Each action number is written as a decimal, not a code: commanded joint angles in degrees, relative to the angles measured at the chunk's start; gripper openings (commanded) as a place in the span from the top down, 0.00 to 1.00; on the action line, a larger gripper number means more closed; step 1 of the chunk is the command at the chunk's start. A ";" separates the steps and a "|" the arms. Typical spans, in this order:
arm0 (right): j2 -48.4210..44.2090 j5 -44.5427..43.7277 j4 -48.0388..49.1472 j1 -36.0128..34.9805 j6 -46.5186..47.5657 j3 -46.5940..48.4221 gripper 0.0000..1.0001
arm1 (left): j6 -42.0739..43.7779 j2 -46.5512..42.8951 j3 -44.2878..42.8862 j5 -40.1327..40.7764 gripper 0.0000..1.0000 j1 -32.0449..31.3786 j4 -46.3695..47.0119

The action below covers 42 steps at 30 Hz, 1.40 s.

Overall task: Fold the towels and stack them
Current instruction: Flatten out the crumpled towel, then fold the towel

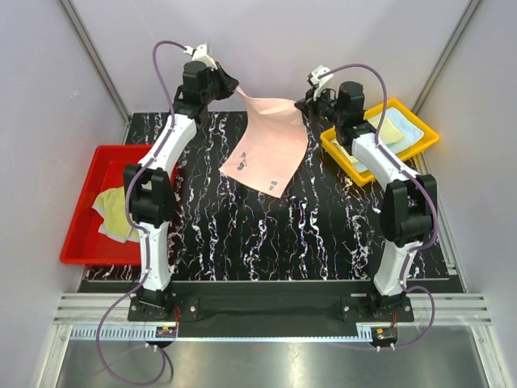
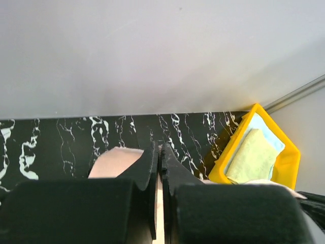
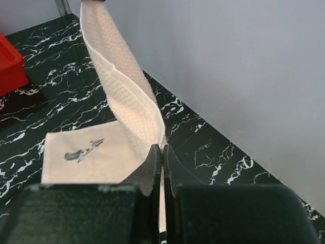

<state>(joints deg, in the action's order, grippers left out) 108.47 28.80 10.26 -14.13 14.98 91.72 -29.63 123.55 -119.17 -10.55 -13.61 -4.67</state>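
A peach-pink towel (image 1: 271, 145) hangs stretched between both grippers above the back of the black marbled table, its lower end resting on the table. My left gripper (image 1: 231, 83) is shut on its far left corner, my right gripper (image 1: 304, 103) shut on its far right corner. In the left wrist view the left gripper (image 2: 160, 148) pinches a thin strip of the peach-pink towel (image 2: 112, 161). In the right wrist view the right gripper (image 3: 162, 149) clamps the towel's hem (image 3: 127, 96). Folded towels, yellow-green (image 1: 389, 129) on light blue (image 1: 412, 129), lie in the yellow tray. Crumpled towels (image 1: 117, 212) lie in the red tray.
The red tray (image 1: 89, 242) stands at the table's left edge, the yellow tray (image 1: 339, 149) at the back right, also seen from the left wrist (image 2: 238, 147). Grey walls close in the back and sides. The table (image 1: 275, 234) is black with white veins.
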 commanded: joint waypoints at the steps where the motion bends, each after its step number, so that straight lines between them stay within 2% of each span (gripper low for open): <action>1: 2.44 3.19 3.62 -0.11 1.19 2.50 1.00 | 0.97 0.03 1.22 -4.38 1.00 2.00 10.82; 7: 4.56 3.37 3.10 -0.11 -0.13 1.27 1.00 | 0.89 0.64 6.32 -7.56 1.00 3.41 12.23; 11: 4.47 4.69 1.26 -0.28 1.18 -2.59 1.00 | -1.56 0.99 12.71 -10.28 1.00 4.90 11.87; 19: 9.13 5.05 -12.43 -2.83 9.35 -1.73 1.00 | -3.77 -0.32 26.62 -15.38 1.00 5.52 16.62; 24: 10.54 0.83 -20.36 -6.08 14.63 -1.89 1.00 | -0.97 -1.11 29.52 -13.98 1.00 5.43 12.76; 28: 9.93 -0.67 -22.04 -7.22 14.99 -4.97 1.00 | 3.07 -1.64 31.36 -12.13 1.00 5.52 8.01; 31: 8.61 -1.63 -24.32 -7.93 15.16 -6.38 0.95 | 3.96 -3.13 34.00 -10.82 0.98 5.52 7.83; 34: 8.52 -0.59 -28.79 -8.28 14.73 -5.51 0.88 | 4.31 -4.98 37.52 -8.80 0.87 5.43 8.18; 36: 9.04 0.21 -34.13 -8.54 14.55 -3.49 0.83 | 4.49 -5.68 38.40 -7.91 0.84 5.43 8.27; 40: 8.00 3.89 -40.40 -8.46 13.15 -2.16 0.62 | 5.45 -6.56 37.18 -6.07 0.72 5.43 4.85; 42: 7.12 4.95 -40.76 -8.55 12.27 -2.34 0.59 | 5.98 -7.09 36.91 -5.11 0.69 5.43 2.84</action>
<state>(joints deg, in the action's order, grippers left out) 119.28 30.41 -25.58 -22.13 28.38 87.15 -25.85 121.58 -80.84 -18.94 -8.43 -0.99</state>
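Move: Both hands still pinch raised corners of the pink towel, whose lower part lies on the table. Its near left corner is about 11 cm back, 5 cm left and 27 cm below the left hand; its near right corner is roughly 16 cm back, 5 cm left and 25 cm below the right hand. From the right hand, the yellow bin is about 32 cm right, 4 cm ahead and 22 cm down. Both hands bring the held corners down 25 cm and back 10 towards the near edge and let go. ##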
